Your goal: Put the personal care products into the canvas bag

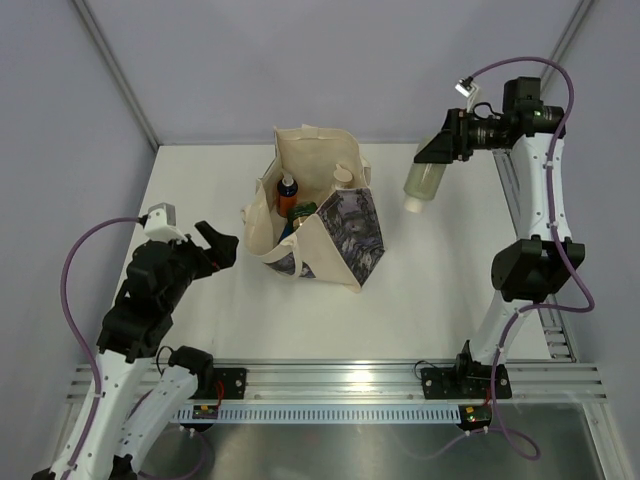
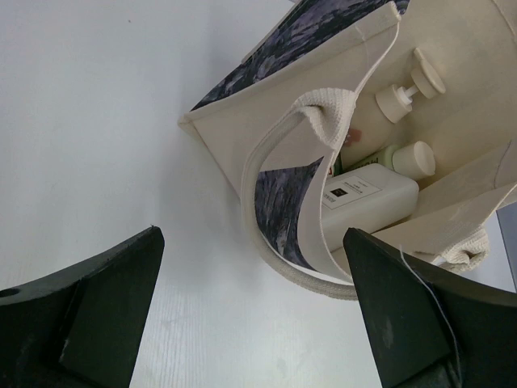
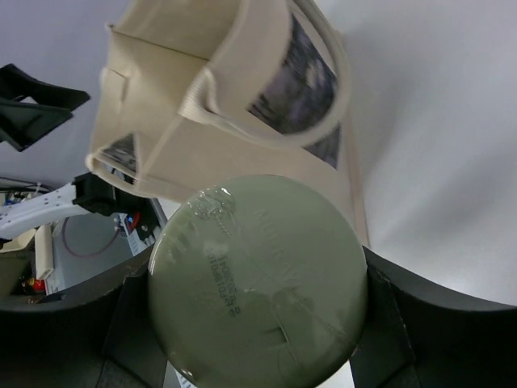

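Observation:
The cream canvas bag (image 1: 322, 160) stands open in the middle of the table, with dark prints on its sides. Inside it I see an orange spray bottle (image 1: 287, 194), a beige pump bottle (image 1: 343, 176), a white box (image 2: 367, 198) and a white-capped green bottle (image 2: 410, 159). My right gripper (image 1: 438, 152) hangs in the air to the right of the bag, shut on a sage-green bottle (image 1: 423, 182) that points cap down. In the right wrist view the bottle's round base (image 3: 242, 267) fills the jaws. My left gripper (image 1: 218, 244) is open and holds nothing, just left of the bag near its loop handle (image 2: 275, 242).
Grey walls close in the white table (image 1: 190, 190) at the back and on both sides. An aluminium rail (image 1: 340, 380) with the arm bases runs along the near edge.

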You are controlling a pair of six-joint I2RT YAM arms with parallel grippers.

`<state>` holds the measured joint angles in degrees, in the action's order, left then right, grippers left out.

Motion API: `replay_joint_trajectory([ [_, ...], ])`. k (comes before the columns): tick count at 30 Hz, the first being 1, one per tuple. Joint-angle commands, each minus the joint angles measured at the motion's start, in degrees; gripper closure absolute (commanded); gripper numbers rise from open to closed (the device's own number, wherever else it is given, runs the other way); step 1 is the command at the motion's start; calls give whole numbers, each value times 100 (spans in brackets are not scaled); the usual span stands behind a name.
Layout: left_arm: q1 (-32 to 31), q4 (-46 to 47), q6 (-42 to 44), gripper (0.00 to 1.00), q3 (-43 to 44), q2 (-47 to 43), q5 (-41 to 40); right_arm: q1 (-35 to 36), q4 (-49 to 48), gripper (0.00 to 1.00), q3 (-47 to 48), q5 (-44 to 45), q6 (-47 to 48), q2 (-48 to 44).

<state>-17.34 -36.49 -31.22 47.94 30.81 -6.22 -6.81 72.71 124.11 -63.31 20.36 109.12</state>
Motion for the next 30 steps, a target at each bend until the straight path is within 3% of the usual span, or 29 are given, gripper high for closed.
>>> replay_joint_trajectory([
  [1,12,160,187,1,373,136,-11,634,-757,100,717,-964,-1191,-479],
  [5,12,195,143,1,348,163,-2,1381,-1924,100,1132,-938,-2435,-550],
  [9,3,221,90,1,295,145,24,2068,-4092,100,1289,-597,-3800,-393],
  [15,12,125,143,1,347,110,77,3008,-4677,100,2273,589,-4119,485],
  [24,12,81,116,1,66,-189,165,3537,-2994,100,2064,2145,-1758,926],
  [30,12,133,371,1,-31,-260,77,3766,-1929,100,1512,2708,-578,690],
])
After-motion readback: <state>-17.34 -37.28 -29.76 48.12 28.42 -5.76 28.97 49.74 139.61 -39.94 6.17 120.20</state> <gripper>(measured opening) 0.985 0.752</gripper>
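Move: The right hand, high on the right, already holds the pale green bottle by its base end, cap away from the palm. The canvas bag's middle lies about 25 cm to its left, 2 cm ahead and 18 below. Inside the bag, the orange bottle stands some 33 cm left and 5 ahead, the pump bottle about 19 left and 7 ahead, both roughly 18 below. From the left hand the bag is about 20 cm ahead, 24 right and 13 below. Leftward in a fast arc, the right hand carries the pale green bottle some 25 cm towards the canvas bag, climbing about 15 cm on the way, then sinking nearly all of that over the bag's mouth. The wrist lifts the fingers by about 20 degrees to near level on the rise, then tips them down again; the grip keeps. ##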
